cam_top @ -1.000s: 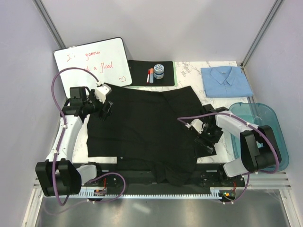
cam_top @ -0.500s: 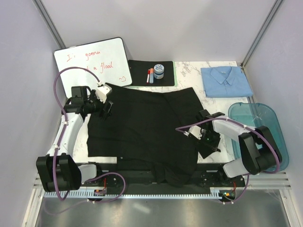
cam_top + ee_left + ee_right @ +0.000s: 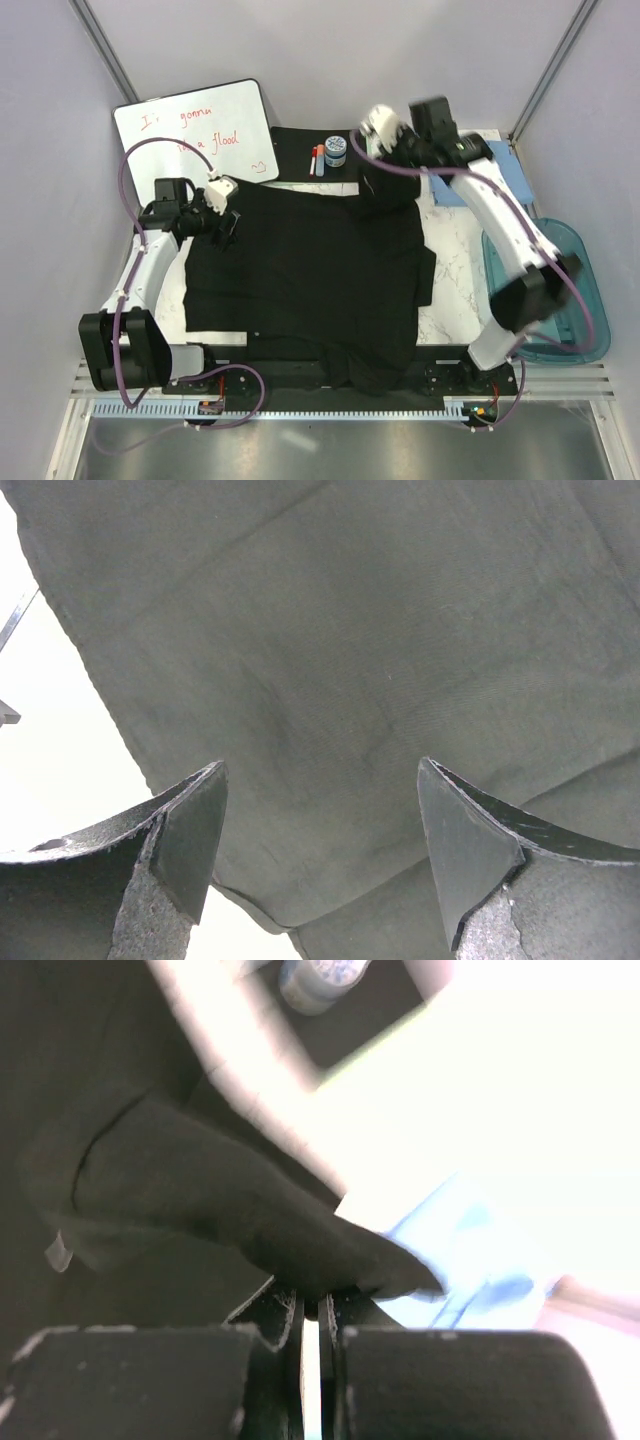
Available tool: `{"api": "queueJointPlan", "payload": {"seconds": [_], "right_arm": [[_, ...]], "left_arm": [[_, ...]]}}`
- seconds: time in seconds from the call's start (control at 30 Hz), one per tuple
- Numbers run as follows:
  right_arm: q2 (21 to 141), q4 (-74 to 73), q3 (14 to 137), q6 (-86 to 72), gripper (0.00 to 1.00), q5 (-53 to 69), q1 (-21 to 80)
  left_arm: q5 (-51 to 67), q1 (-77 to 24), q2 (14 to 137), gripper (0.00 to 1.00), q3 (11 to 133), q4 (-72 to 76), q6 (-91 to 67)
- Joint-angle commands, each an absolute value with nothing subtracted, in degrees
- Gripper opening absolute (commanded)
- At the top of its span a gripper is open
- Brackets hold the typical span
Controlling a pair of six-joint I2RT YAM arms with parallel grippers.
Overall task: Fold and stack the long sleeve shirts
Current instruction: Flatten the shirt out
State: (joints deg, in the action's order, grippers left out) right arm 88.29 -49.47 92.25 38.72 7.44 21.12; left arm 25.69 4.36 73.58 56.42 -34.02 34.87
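Observation:
The large black shirt [image 3: 300,270] lies spread over the table's middle, its lower edge hanging over the near side. At the back right my right gripper [image 3: 388,165] is shut on a bunched fold of that shirt [image 3: 200,1200], lifted above the table; the fingertips [image 3: 296,1305] pinch the cloth. The light blue shirt [image 3: 448,192] lies folded at the back right, mostly hidden under the right arm, and shows blurred just beyond the held cloth [image 3: 470,1250]. My left gripper [image 3: 225,225] hovers open over the black shirt's left edge [image 3: 350,630], fingers [image 3: 190,840] apart with nothing between them.
A whiteboard [image 3: 195,130] with red writing leans at the back left. A black green-edged mat [image 3: 295,150] at the back carries a blue-lidded jar [image 3: 335,150] and markers [image 3: 318,158]. A teal tray [image 3: 565,300] sits at the right edge.
My right gripper shut on the black shirt's right side and swung from the near right to the back, pulling the cloth up and over. The left arm barely moved.

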Motion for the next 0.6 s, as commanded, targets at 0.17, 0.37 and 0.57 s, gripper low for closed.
{"api": "queueJointPlan", "payload": {"seconds": [0.17,0.37,0.57], "right_arm": [[121.5,-26.5,139.8,25.1,0.0,-10.2,27.8],[115.8,-9.1,121.0,24.2,0.0,-21.3,28.6],[111.7,-6.2,107.2,26.1,0.0,-20.8,26.8]], "left_arm": [[26.2,4.4,76.2,0.82,59.9,-29.2,29.5],[26.5,4.4,76.6,0.82,58.7,-27.2,28.1],[26.5,4.5,77.4,0.82,59.0,-27.2,28.8]]}}
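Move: The sleeve of the black shirt is already pinched in the right hand, high above the table. The black mat that it is being carried towards lies about 13 cm ahead, 20 cm to the left and 24 cm below. The jar on the mat is roughly 13 cm ahead and 16 cm left; the folded blue shirt some 8 cm ahead and 18 cm right. From the open left hand, the mat is about 18 cm ahead, 20 cm right and 14 cm below. The sleeve is swung fast towards the black mat and out over it, still gripped by the right hand, which goes about 19 cm forward and 10 cm left, rising 8 cm at first, then slowing and sinking over 4 cm. That wrist tips its fingers up towards level and turns clockwise. The left hand, open above the shirt, eases some 2 cm forward. ##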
